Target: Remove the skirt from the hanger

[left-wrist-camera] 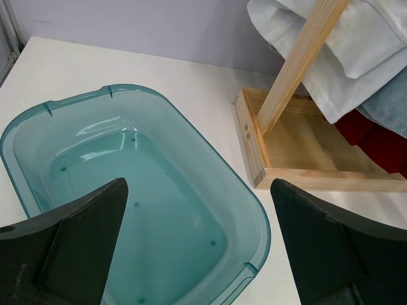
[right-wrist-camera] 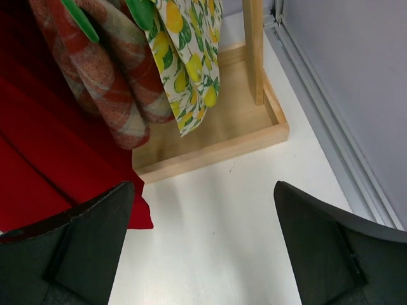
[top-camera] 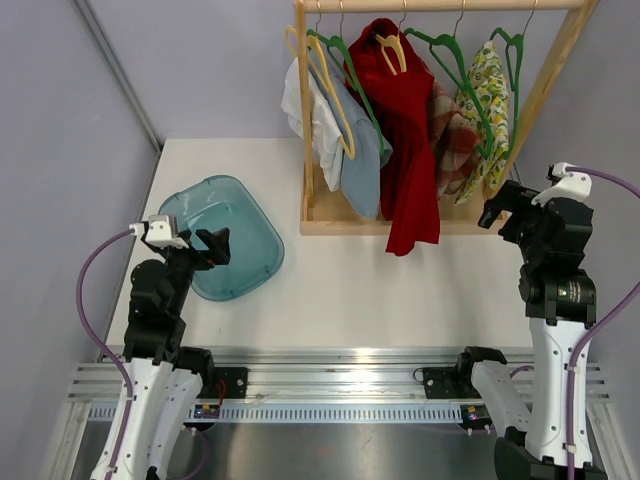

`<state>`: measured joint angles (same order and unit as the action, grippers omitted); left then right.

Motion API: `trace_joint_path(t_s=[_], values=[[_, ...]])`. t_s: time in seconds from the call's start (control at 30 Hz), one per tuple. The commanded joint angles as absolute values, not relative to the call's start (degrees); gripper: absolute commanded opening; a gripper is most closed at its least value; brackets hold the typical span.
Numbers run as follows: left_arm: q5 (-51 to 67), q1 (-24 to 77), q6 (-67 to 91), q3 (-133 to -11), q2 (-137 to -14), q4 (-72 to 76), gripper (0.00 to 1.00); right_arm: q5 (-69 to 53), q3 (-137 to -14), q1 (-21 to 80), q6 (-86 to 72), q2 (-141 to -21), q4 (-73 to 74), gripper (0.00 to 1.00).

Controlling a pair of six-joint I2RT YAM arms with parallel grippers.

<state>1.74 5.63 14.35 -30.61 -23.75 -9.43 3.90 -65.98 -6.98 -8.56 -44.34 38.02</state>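
Observation:
Several garments hang on hangers on a wooden rack [top-camera: 440, 5] at the back: a white one [top-camera: 300, 105], a light blue one [top-camera: 362, 170], a long red one [top-camera: 408, 150], a red plaid one [top-camera: 450, 135] and a lemon-print one [top-camera: 487, 90]. I cannot tell which is the skirt. My right gripper [top-camera: 505, 205] is open and empty, just right of the rack's base; in its wrist view [right-wrist-camera: 203, 248] the plaid [right-wrist-camera: 108, 82] and lemon-print [right-wrist-camera: 187, 57] garments hang ahead. My left gripper [top-camera: 215, 245] is open and empty over the tub, also in its wrist view [left-wrist-camera: 198, 241].
A teal plastic tub [top-camera: 272, 240] sits empty at the left, its rim well below my left fingers [left-wrist-camera: 254, 210]. The rack's wooden base tray [top-camera: 330, 215] and posts [right-wrist-camera: 254, 51] stand on the white table. Grey walls close both sides.

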Motion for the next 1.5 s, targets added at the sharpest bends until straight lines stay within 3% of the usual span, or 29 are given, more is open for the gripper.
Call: trace_joint_path(t_s=[0.0, 0.03, 0.17, 0.4, 0.63, 0.9, 1.17, 1.47], values=[[2.64, 5.71, 13.62, -31.90, -23.91, -5.54, 0.99, -2.06, -70.03, -7.12, -6.36, -45.26, 40.25, 0.99], [2.81, 5.71, 13.62, -31.90, -23.82, -5.54, 0.99, -6.72, -71.35, -7.21, -3.20, -45.79, 41.30, 0.99], [3.25, 5.71, 13.62, -31.90, -24.17, -5.62, 0.99, -43.84, -80.38, -7.12, 16.57, -49.39, 52.25, 0.99], [3.43, 5.71, 13.45, -31.90, -24.08, -5.54, 0.99, -58.96, -90.51, -6.77, 11.27, -57.12, 52.30, 0.99], [3.52, 5.71, 13.27, -32.08, -25.05, -5.89, 0.99, -41.32, -106.50, 10.70, 4.66, -71.76, 51.06, 1.00], [2.73, 5.71, 12.75, -32.61, -26.45, -6.94, 0.99, -18.12, -133.22, 30.66, 6.42, -92.27, 53.53, 0.99], [2.37, 5.71, 12.66, -33.22, -26.90, -7.73, 0.99, -0.81, -145.37, 34.72, 4.57, -105.82, 48.88, 0.83], [3.95, 5.71, 13.18, -33.40, -26.98, -7.73, 0.99, 2.02, -146.42, 34.72, 4.13, -111.26, 47.02, 0.56]])
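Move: The yellow hanger's lower arm, at the blue denim skirt, hangs about 32 cm left of the right hand, 17 cm ahead and some 8 cm above. The skirt's middle lies about 30 cm left, 18 cm ahead and 5 cm below. The green hanger is about 27 cm left and 19 cm ahead, 8 cm up; the red dress 22 cm left and 14 cm ahead, slightly lower. From the left hand, the yellow hanger is roughly 29 cm right, 17 cm ahead and 15 cm up. Swing the right gripper some 32 cm left across the front of the red dress, raising it over 10 cm and turning it counter-clockwise by nearly 70 degrees. Then reach forward about 18 cm from the slightly drawn-back swing, sinking a little and turning partly back, while closing the wide-open fingers to just over half around the yellow hanger's lower arm, without shutting on it. ##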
